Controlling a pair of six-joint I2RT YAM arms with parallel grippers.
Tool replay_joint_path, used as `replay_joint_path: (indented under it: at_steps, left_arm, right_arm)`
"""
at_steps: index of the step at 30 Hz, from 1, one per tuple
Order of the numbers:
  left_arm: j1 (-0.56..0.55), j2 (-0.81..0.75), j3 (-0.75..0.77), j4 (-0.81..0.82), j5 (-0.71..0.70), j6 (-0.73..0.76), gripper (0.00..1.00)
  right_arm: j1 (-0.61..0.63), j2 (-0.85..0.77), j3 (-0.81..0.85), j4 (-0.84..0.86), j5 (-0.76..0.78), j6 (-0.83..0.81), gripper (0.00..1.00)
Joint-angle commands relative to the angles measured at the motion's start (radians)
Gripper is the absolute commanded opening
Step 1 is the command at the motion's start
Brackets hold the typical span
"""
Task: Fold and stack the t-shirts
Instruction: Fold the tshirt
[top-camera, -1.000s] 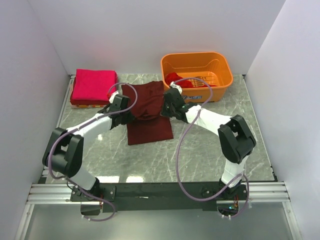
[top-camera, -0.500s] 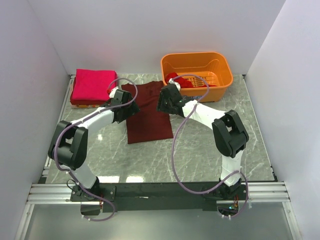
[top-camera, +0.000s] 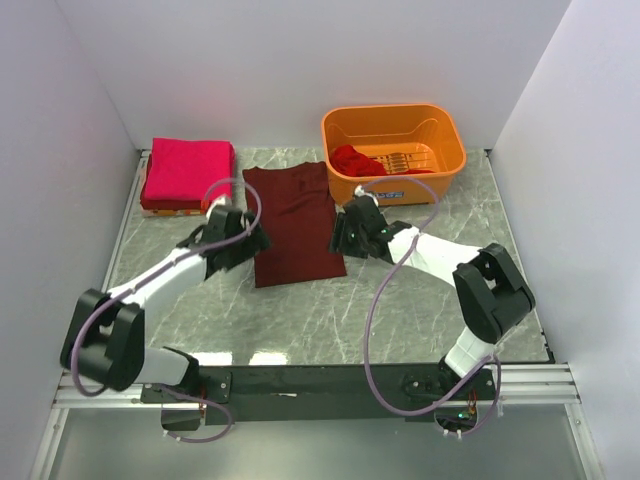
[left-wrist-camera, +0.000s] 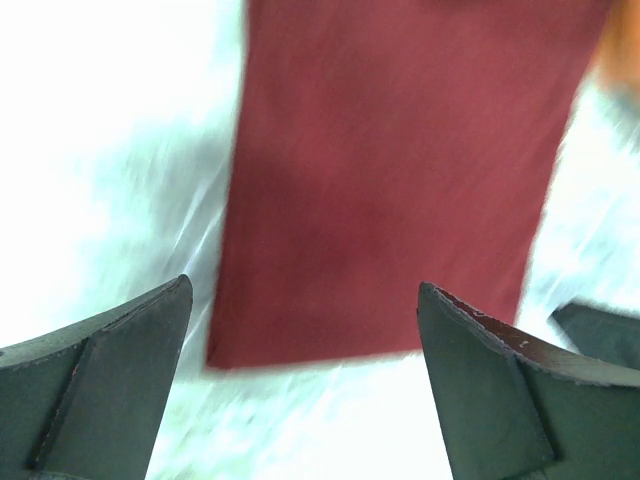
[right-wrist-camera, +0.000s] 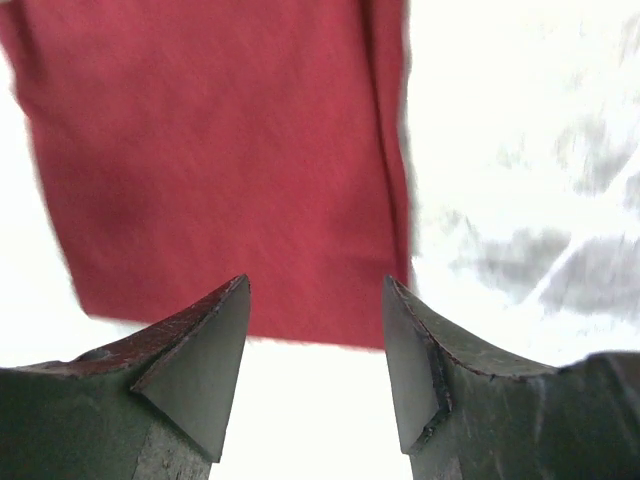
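Note:
The dark maroon t-shirt (top-camera: 292, 225) lies flat on the table as a long folded rectangle. My left gripper (top-camera: 256, 243) stands open just off its left edge, nothing between the fingers. My right gripper (top-camera: 341, 237) is open beside its right edge, also empty. The left wrist view shows the maroon t-shirt (left-wrist-camera: 400, 170) ahead of the wide-open left gripper (left-wrist-camera: 305, 290). In the right wrist view the same maroon t-shirt (right-wrist-camera: 220, 150) lies beyond the open right gripper (right-wrist-camera: 315, 285). A folded pink-red t-shirt (top-camera: 187, 172) sits at the back left. A brighter red t-shirt (top-camera: 356, 160) lies bunched in the basket.
The orange plastic basket (top-camera: 440, 150) stands at the back right, close to the maroon shirt's far right corner. White walls close in the left, back and right sides. Each arm trails a purple cable (top-camera: 375, 300) over the marble table (top-camera: 300, 320).
Both grippers opened and let go of the maroon shirt, whose lifted fold now lies flat. Both arms then drew back toward the near side.

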Motion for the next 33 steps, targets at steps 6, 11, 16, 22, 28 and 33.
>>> replay_joint_path:
  at_steps: [6,11,16,22,28,33]
  left_arm:
    - [-0.003,-0.081,-0.22,0.085,0.146,-0.032,0.99]
    - [-0.003,-0.036,-0.226,0.091,0.156,-0.033,0.83]
    - [-0.003,-0.013,-0.247,0.1,0.171,-0.038,0.62]
    - [-0.003,0.017,-0.26,0.105,0.166,-0.029,0.36]
    - [-0.003,0.064,-0.249,0.079,0.143,-0.035,0.01]
    - [-0.005,0.033,-0.267,0.089,0.125,-0.04,0.01]
  right_arm:
    - [-0.005,-0.065,-0.151,0.071,-0.091,0.02,0.63]
    - [-0.003,-0.052,-0.171,0.063,-0.101,0.032,0.58]
    - [-0.003,-0.049,-0.197,0.049,-0.094,0.042,0.55]
    - [-0.005,-0.025,-0.203,0.052,-0.104,0.049,0.5]
    - [-0.003,-0.002,-0.2,0.062,-0.12,0.052,0.36]
    - [-0.002,0.003,-0.225,0.115,-0.114,0.048,0.2]
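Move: The t-shirt's near left corner lies about 6 cm back from my left hand, 1 cm to its right and some 8 cm below. Its near right corner is about 6 cm back, 2 cm to the right and 7 cm below my right hand. The folded pink stack is roughly 22 cm ahead and 20 cm left of my left hand; the orange bin is some 24 cm ahead and 15 cm right of my right hand. I bring both open hands back and down together, each about 6 cm back and 6 to 8 cm down onto its near corner of the t-shirt, quick at first and then easing, the fingers tipping some 10 degrees steeper. Down at the cloth, my left fingers close fully and pinch the left corner; my right fingers close later and pinch the thicker right corner. ##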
